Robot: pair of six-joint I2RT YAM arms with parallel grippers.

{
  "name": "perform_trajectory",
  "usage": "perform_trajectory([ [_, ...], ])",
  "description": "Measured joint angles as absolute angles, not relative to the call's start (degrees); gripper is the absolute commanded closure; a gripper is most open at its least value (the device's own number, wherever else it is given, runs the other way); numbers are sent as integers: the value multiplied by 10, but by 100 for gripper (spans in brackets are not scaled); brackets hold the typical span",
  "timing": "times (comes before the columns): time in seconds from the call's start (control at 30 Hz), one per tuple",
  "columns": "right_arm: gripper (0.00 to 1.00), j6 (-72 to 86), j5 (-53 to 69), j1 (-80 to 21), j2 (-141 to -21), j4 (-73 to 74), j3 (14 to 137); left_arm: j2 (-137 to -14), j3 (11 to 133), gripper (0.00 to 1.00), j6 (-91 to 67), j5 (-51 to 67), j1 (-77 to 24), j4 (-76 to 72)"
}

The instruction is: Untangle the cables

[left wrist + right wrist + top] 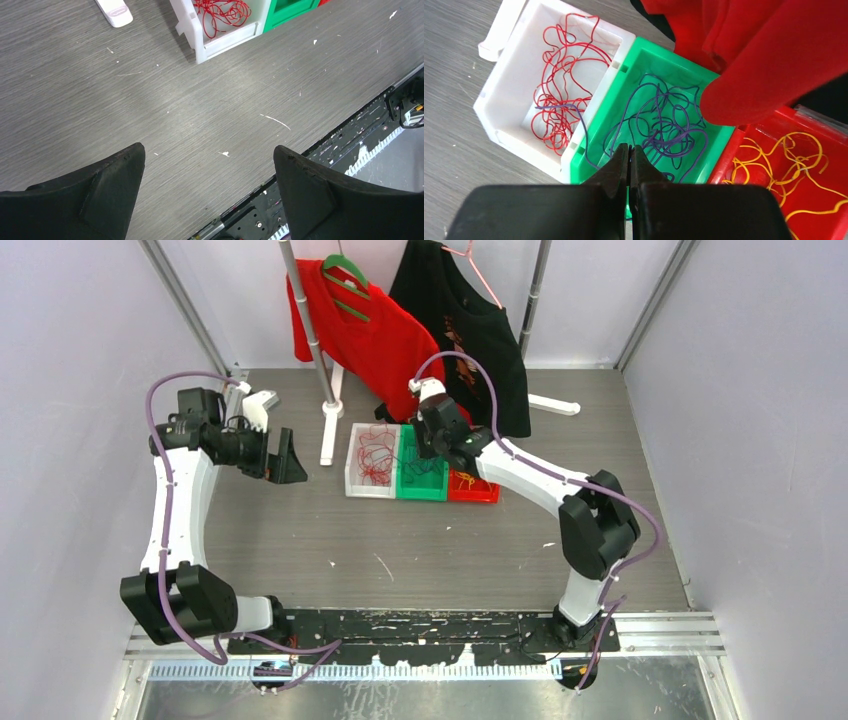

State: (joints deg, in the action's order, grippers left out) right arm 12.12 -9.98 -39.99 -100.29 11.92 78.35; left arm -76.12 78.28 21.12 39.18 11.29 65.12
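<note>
Three bins stand side by side mid-table. The white bin [352,485] [509,135] holds the red cables [375,455] [559,100] [222,12]. Dark purple cables [664,130] fill the green bin [420,492] [624,55], and yellow cables [784,160] lie in the red bin [475,495] [724,165]. One purple strand [559,107] crosses from the white bin over the wall to my right gripper [432,445] [629,146], which hangs over the green bin, shut on it. My left gripper [283,455] [207,147] is wide open over bare table, left of the bins.
A red shirt [370,330] [764,55] and a black shirt [470,320] hang on a rack behind the bins, the red one drooping over the green bin's far corner. The rack's pole [310,330] and white foot [328,435] [115,11] stand left of the white bin.
</note>
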Motion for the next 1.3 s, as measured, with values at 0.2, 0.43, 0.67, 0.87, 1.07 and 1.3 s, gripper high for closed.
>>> perform_trajectory([
  [0.2,48,123,-101,-400,-1040,102,784,-761,781,0,194,392,113,636],
  [0.43,0,125,-109,-400,-1037,100,785,-761,763,0,168,386,113,608],
  [0.67,0,125,-151,-400,-935,99,745,-759,746,0,149,380,113,565],
  [0.87,0,127,-300,-393,-728,79,613,-732,613,1,119,371,114,436],
  [1.07,0,102,-519,-321,-573,-47,371,-695,408,0,63,360,114,191],
  [1.3,0,58,-616,-222,-598,-230,186,-750,262,0,-2,347,114,-152],
])
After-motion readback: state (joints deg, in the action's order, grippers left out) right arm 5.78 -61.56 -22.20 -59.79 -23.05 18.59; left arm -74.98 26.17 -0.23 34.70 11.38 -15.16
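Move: The closed right fingers hold the purple cable over the green bin's near part; the bin's middle lies about 4 cm ahead, level sideways and some 12 cm below. The white bin with the red cable is 4 cm ahead and 11 cm left, the red bin with the yellow cable 4 cm ahead and 10 cm right. From the left hand the green bin is roughly 16 cm ahead, 28 cm right and 18 cm below. The right hand opens, freeing the purple cable, rises, and swings some 35 cm right; the left sinks 16 cm. ##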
